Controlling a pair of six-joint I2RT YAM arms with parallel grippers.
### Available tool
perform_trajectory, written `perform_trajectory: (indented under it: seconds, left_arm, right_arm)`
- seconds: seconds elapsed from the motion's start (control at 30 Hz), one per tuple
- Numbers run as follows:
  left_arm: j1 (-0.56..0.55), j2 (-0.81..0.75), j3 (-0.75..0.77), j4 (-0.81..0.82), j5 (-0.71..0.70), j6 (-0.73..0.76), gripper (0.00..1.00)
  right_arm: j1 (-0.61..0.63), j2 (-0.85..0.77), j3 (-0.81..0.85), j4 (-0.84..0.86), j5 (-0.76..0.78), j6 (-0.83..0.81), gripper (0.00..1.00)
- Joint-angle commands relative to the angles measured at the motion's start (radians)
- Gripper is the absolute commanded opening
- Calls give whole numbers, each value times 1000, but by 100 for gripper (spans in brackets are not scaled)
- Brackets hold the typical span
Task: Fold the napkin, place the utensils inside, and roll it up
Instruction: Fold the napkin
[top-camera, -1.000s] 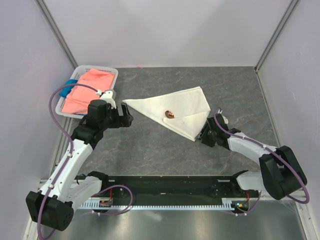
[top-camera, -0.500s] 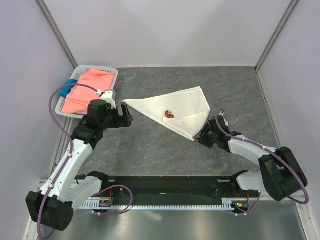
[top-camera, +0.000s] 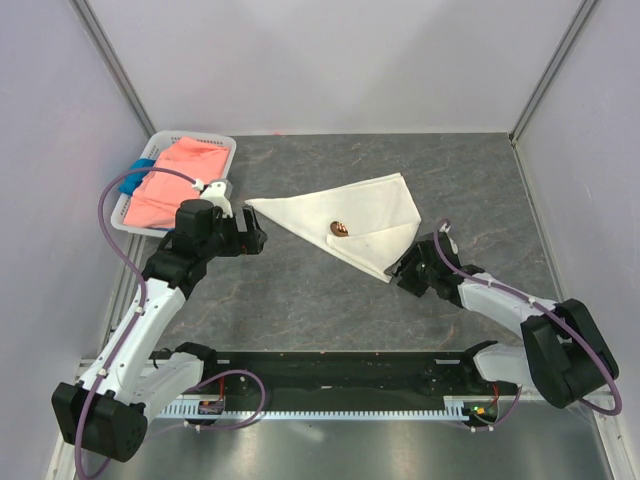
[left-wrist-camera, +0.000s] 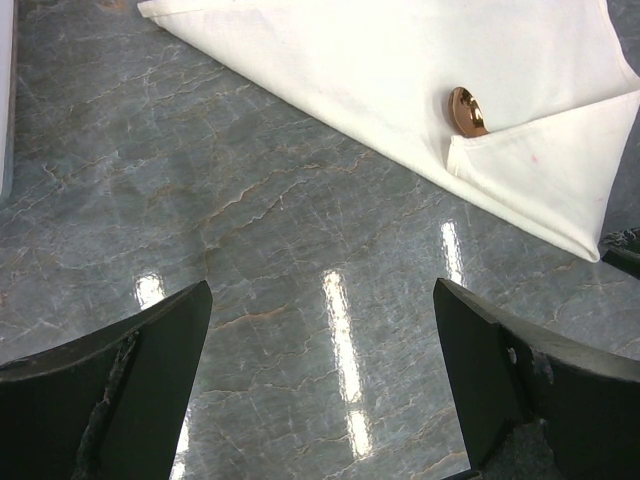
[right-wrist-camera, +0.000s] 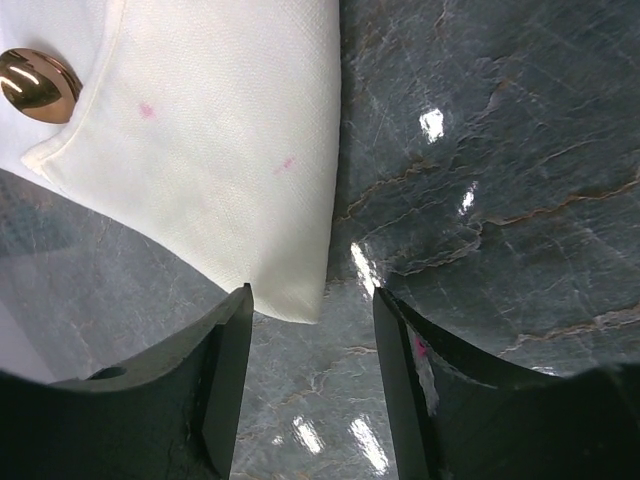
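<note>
The off-white napkin (top-camera: 365, 215) lies folded into a triangle at mid-table, with one flap turned over its right part. The copper spoon (top-camera: 339, 229) shows only its round bowl at the flap's edge; the handle is hidden under the cloth. My right gripper (top-camera: 401, 272) is low at the napkin's near corner and open. In the right wrist view that corner of the napkin (right-wrist-camera: 220, 150) lies just ahead of the gap of the right gripper (right-wrist-camera: 313, 300), ungripped, and the spoon (right-wrist-camera: 38, 84) is at far left. My left gripper (top-camera: 256, 238) stays wide open left of the napkin, over bare table (left-wrist-camera: 320, 300).
A white basket (top-camera: 222, 142) at the back left holds a salmon-pink cloth (top-camera: 175, 180) and a blue cloth (top-camera: 133, 182). Pale walls close in the grey marbled table on three sides.
My right gripper has slid slightly left toward the napkin's near corner and its jaws have widened. The left arm, napkin and spoon have not moved.
</note>
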Motion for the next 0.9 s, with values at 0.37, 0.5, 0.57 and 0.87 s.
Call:
perform_trajectory:
  seconds: [0.37, 0.5, 0.57, 0.87]
  left_arm:
    - [-1, 2, -6, 39, 20, -9, 100]
    - [-1, 2, -5, 38, 22, -11, 100]
    - [-2, 1, -6, 39, 22, -11, 100]
    - [-2, 6, -5, 38, 26, -11, 100]
  right_arm:
    - [-4, 95, 7, 53, -5, -32, 55]
    - [-6, 84, -5, 42, 13, -40, 49]
    - [-6, 83, -11, 34, 24, -49, 48]
    - [-6, 97, -3, 22, 93, -78, 35]
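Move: The napkin's near right corner lies almost between the right hand's fingertips, roughly 1 cm to the left of the hand point, level with it fore and aft, and about 2 cm below. From that hand the spoon bowl sits some 11 cm ahead and 12 cm left; the folded flap's far right end is about 14 cm ahead and 6 cm right. From the left hand the corner is about 26 cm right, level ahead, some 18 cm lower. The right hand's left fingertip comes down onto the cloth just inside the napkin's near right corner, the other finger beside the edge over the bare table. The hand sinks about 1 cm in all, first easing roughly 1 cm forward and left, then sliding back to the right while the fingers close from over half open to about a third, straddling the corner. ##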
